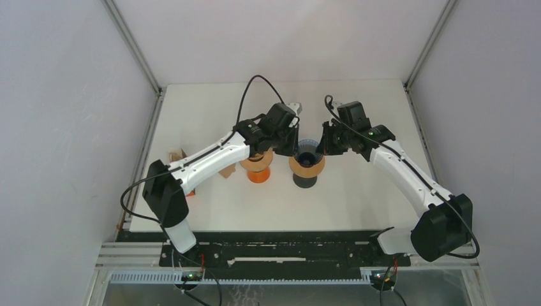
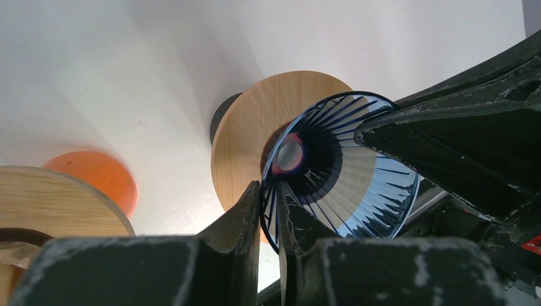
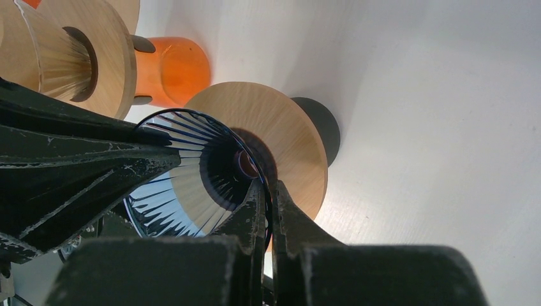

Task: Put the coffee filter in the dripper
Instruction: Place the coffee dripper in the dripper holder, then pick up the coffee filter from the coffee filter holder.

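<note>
The dripper is a clear blue ribbed cone in a round wooden collar on a black base, at the table's middle. My left gripper is shut on the near-left part of its rim, one finger inside the cone and one outside. My right gripper is shut on the opposite side of the rim in the same way. The cone looks empty inside. A brown paper piece, apparently the coffee filter, lies at the left, partly hidden behind the left arm.
A second dripper on an orange base stands just left of the blue one, under the left arm; its wooden collar and clear cone show in the right wrist view. Another brown piece lies beside it.
</note>
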Controlling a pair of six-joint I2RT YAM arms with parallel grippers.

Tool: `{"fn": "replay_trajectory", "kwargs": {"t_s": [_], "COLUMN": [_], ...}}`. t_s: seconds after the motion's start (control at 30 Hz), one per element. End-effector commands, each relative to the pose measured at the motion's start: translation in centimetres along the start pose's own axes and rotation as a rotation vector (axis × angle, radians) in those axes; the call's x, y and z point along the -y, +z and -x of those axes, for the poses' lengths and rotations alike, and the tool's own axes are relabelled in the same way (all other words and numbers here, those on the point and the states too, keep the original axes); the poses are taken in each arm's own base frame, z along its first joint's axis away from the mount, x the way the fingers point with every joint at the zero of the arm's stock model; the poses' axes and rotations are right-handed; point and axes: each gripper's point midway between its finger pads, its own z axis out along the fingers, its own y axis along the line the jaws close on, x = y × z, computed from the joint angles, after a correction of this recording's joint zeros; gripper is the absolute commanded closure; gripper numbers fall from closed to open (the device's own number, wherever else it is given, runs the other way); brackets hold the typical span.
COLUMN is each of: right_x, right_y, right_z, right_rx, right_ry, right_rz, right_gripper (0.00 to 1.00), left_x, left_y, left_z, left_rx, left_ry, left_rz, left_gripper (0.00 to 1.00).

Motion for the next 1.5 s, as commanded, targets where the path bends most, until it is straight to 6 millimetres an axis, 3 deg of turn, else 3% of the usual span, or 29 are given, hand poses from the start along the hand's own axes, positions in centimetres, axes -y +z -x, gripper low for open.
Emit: {"fn": "replay_trajectory", "kwargs": {"t_s": [0.0, 0.3, 0.63, 0.9, 1.1, 1.27, 1.47], "right_x": [1.9, 0.4, -0.9, -1.9, -3.4, -3.8, -3.3], "right_y": [1.5, 0.1, -2.2, -3.3, -5.8, -8.3, -10.1], "right_z": [-2.9, -1.2, 0.9, 1.7, 3.4, 3.9, 3.1], "right_rx": [-0.107, -0.042, 0.035, 0.08, 0.176, 0.251, 0.318], "right_ry": [-0.027, -0.039, -0.054, -0.055, -0.078, -0.109, -0.135], "right_rz": [-0.086, -0.034, -0.004, 0.038, 0.09, 0.096, 0.079], "right_gripper": [0.98, 0.78, 0.65, 0.57, 0.49, 0.41, 0.36], "left_x": [-2.9, -1.7, -0.8, 0.0, 0.5, -0.7, -4.3], "left_y": [1.1, -0.9, -2.9, -5.5, -8.5, -11.7, -15.3], "left_z": [-2.3, 0.1, 2.5, 4.3, 5.6, 5.8, 5.4], "left_rx": [-0.101, -0.017, 0.051, 0.124, 0.202, 0.291, 0.392], "left_ry": [0.066, 0.065, 0.067, 0.066, 0.063, 0.053, 0.005], "left_rz": [0.099, 0.067, 0.049, 0.02, -0.008, 0.016, 0.112], "left_gripper": [0.82, 0.68, 0.55, 0.41, 0.3, 0.21, 0.15]}}
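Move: The blue dripper already sits in its wooden holder, both hands pinching opposite sides of the rim: its middle is about 4 cm right of the left hand and 4 cm left of the right hand, level fore and aft and some 3 cm below both. The wooden holder is straight under it, about 6 cm below the fingertips. The filled clear dripper on the orange carafe stands roughly 12 cm left of the left hand, 2 cm farther out and 4 cm lower. Both grippers open wide and let go of the blue dripper's rim, staying almost in place at first, the left easing about 2 cm left and the right about 1 cm back. Then both lift clear with fingers tipping up some 15 degrees, the left rising about 11 cm while swinging 7 cm left towards the clear dripper, the right rising 9 cm and drawing back 3 cm. ##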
